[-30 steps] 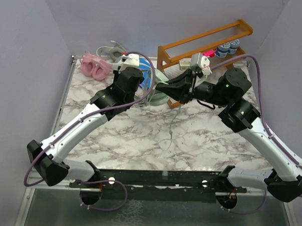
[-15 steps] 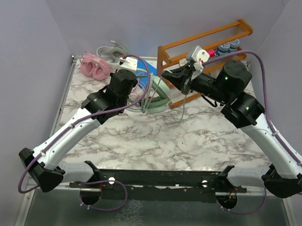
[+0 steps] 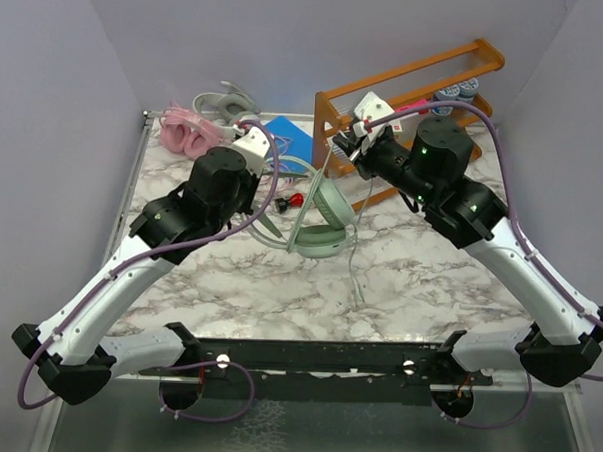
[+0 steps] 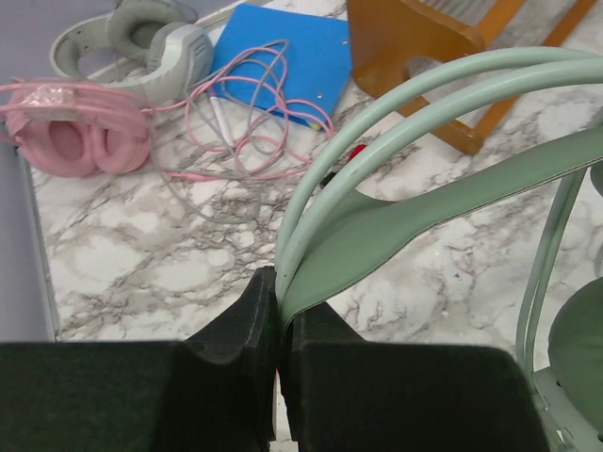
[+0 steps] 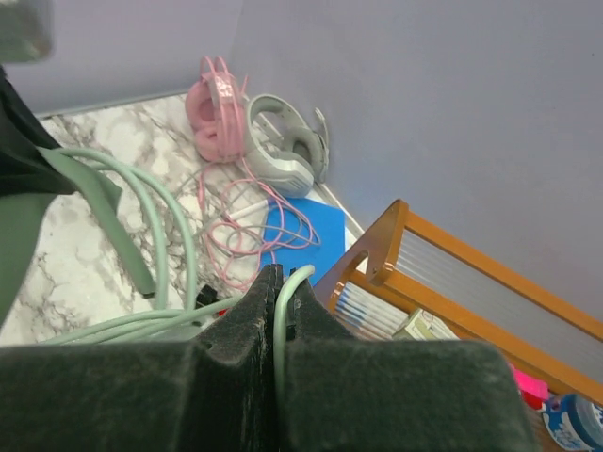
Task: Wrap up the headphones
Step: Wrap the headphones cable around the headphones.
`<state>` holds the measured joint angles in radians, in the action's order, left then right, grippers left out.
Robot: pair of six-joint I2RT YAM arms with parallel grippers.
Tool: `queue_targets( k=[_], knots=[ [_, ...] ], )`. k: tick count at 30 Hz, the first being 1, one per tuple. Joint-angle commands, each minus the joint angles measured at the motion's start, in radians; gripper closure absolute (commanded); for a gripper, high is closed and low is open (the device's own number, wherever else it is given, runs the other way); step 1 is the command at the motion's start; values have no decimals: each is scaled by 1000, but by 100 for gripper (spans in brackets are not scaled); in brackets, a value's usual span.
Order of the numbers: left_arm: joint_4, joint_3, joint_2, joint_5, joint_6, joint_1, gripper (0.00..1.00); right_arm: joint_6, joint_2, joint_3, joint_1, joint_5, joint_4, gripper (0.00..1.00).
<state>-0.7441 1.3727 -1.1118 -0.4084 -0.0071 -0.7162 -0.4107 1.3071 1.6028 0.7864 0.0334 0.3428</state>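
My left gripper [image 4: 281, 303] is shut on the flat headband [image 4: 405, 212] of the mint green headphones [image 3: 322, 225], which are held tilted over the table's middle. Above the wooden rack's left end, my right gripper [image 3: 337, 147] is shut on their thin mint cable [image 5: 300, 275]. That cable [image 3: 354, 250] hangs down to the marble right of the headset. The pink headphones [image 3: 186, 131] and the silver-grey headphones [image 3: 225, 107] lie in the back left corner. Their pink and grey cables [image 4: 240, 122] are tangled loosely on the table.
A wooden rack [image 3: 418, 79] holding blue-and-white rolls [image 3: 453, 95] stands at the back right. A blue pad [image 3: 291, 135] lies beside the tangled cables. A small red-and-black object [image 3: 296, 200] sits under the mint headband. Lavender-grey walls close in the table on three sides.
My left arm has drawn back toward the near left, bringing the mint headset out to the table's middle. My right gripper has sunk a little and swung back with the cable.
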Motion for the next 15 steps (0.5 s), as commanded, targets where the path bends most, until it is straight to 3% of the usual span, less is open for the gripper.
queue_targets(
  k=[1, 12, 15],
  knots=[
    [-6, 9, 65, 199, 24, -4, 100, -67, -18, -35, -7, -86, -46, 96],
    [-28, 10, 160, 360, 12, -4, 100, -122, -90, -192, -45, -65, -172, 96],
    [-32, 43, 168, 346, -23, -3, 100, -121, -104, -228, -49, -55, -208, 96]
  ],
)
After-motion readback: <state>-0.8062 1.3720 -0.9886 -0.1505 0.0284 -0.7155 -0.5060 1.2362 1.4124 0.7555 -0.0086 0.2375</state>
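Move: Out to the right of the left hand, which holds the green headphones by the headband, hang the ear cups, about 14 cm right, 2 cm back and 3 cm lower. From the right hand, with the cable pinched, the ear cups lie roughly 14 cm below, 4 cm back and 1 cm left; the shelf's left end is 13 cm ahead, straight out, 32 cm down. The red-and-black piece stands 11 cm ahead, 5 cm right and 29 cm below the left hand. Drawing the headphones back towards the robot by about 5 cm and slightly up, the left hand keeps its grip on the headband and turns some 15 degrees clockwise. Meanwhile the right hand, still pinching the cable, sinks about 3.5 cm and shifts 2 cm right above the headphones, barely turning. ##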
